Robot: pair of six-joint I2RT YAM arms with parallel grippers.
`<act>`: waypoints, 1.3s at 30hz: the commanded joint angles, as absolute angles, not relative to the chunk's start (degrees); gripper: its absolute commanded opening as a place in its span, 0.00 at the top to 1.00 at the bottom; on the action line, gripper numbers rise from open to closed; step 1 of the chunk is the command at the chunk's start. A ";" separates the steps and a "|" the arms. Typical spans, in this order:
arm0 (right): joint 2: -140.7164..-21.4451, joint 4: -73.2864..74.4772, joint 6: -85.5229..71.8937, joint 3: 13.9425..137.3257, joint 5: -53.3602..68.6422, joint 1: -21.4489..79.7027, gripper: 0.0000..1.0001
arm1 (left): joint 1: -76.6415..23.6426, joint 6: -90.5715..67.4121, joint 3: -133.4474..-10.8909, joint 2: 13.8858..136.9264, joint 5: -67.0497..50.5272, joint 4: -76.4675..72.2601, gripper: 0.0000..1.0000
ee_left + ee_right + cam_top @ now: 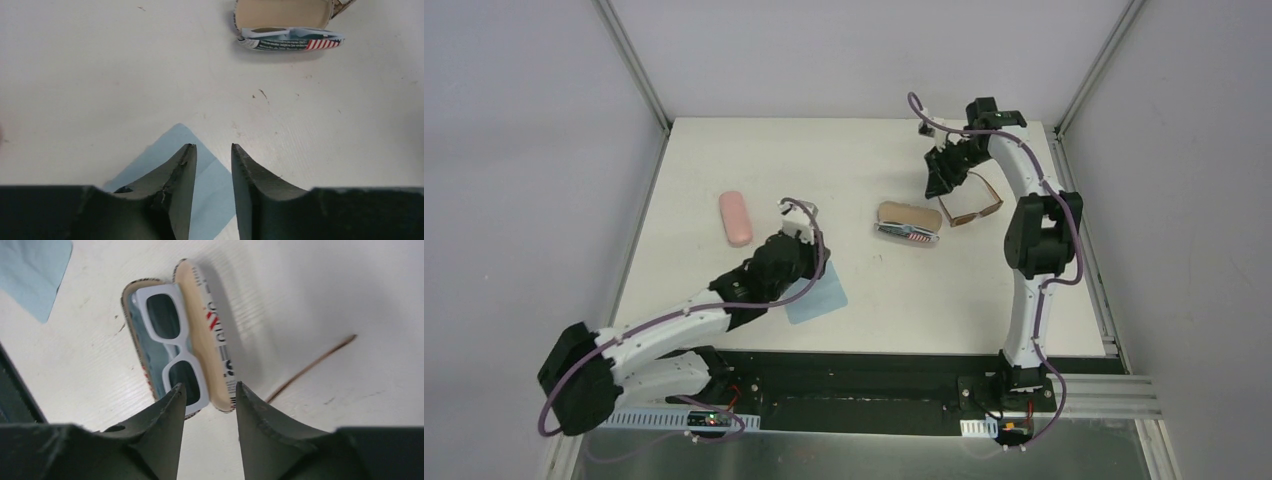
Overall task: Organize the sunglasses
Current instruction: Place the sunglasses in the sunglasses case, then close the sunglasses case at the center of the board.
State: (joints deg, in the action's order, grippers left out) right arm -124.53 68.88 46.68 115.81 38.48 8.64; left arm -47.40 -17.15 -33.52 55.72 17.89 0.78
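The whitish-framed sunglasses (170,345) lie folded in the open lettered case (210,335), which sits mid-table (909,215); in the left wrist view the frame (265,32) shows edge-on in the case. The brown-framed sunglasses (972,205) lie unfolded on the table just right of the case, both temples (310,367) showing. My right gripper (209,385) hovers open and empty behind the case's near end and over the brown pair (942,178). My left gripper (214,146) is open and empty over a light blue cloth (160,152).
A closed pink case (736,218) lies at the left of the table. The light blue cloth (822,295) lies near the front edge, seen too in the right wrist view (32,270). Walls enclose the table on both sides and at the back.
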 commanded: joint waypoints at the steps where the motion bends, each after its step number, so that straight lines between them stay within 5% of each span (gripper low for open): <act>1: -122.99 56.63 39.19 117.43 37.84 7.33 0.60 | -52.07 -29.72 -31.98 68.05 19.89 -17.61 0.79; 4: -125.22 49.34 35.33 117.46 36.30 7.38 0.68 | -56.10 -34.50 -34.06 78.70 25.01 -26.86 1.00; 15: -134.35 42.03 32.68 120.81 34.53 8.29 0.74 | -60.91 -42.34 -48.97 107.42 32.91 -38.51 1.00; 39: -121.34 45.95 43.86 95.78 38.24 12.19 0.74 | -58.11 -42.07 -61.06 117.34 33.64 -36.47 1.00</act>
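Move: The open sunglasses case, with the white sunglasses already in its near half, lies about 13 cm ahead of the left hand, 22 cm to its right and 13 cm below. From the right hand the case is roughly 4 cm back, 6 cm left and 10 cm below. The brown glasses sit about 15 cm right of the case and 5 cm farther out; the blue cloth is nearly under the left hand, 4 cm back and 1 cm left. The left hand shuts its half-open fingers while sweeping about 20 cm right and 11 cm down, then works forward some 8 cm, rolling left side down, until its closed tips meet the case's near wall. The right hand swings forward 10 cm, drops about as far, then draws back towards the upright lid from behind, fingers narrowed but still apart. ##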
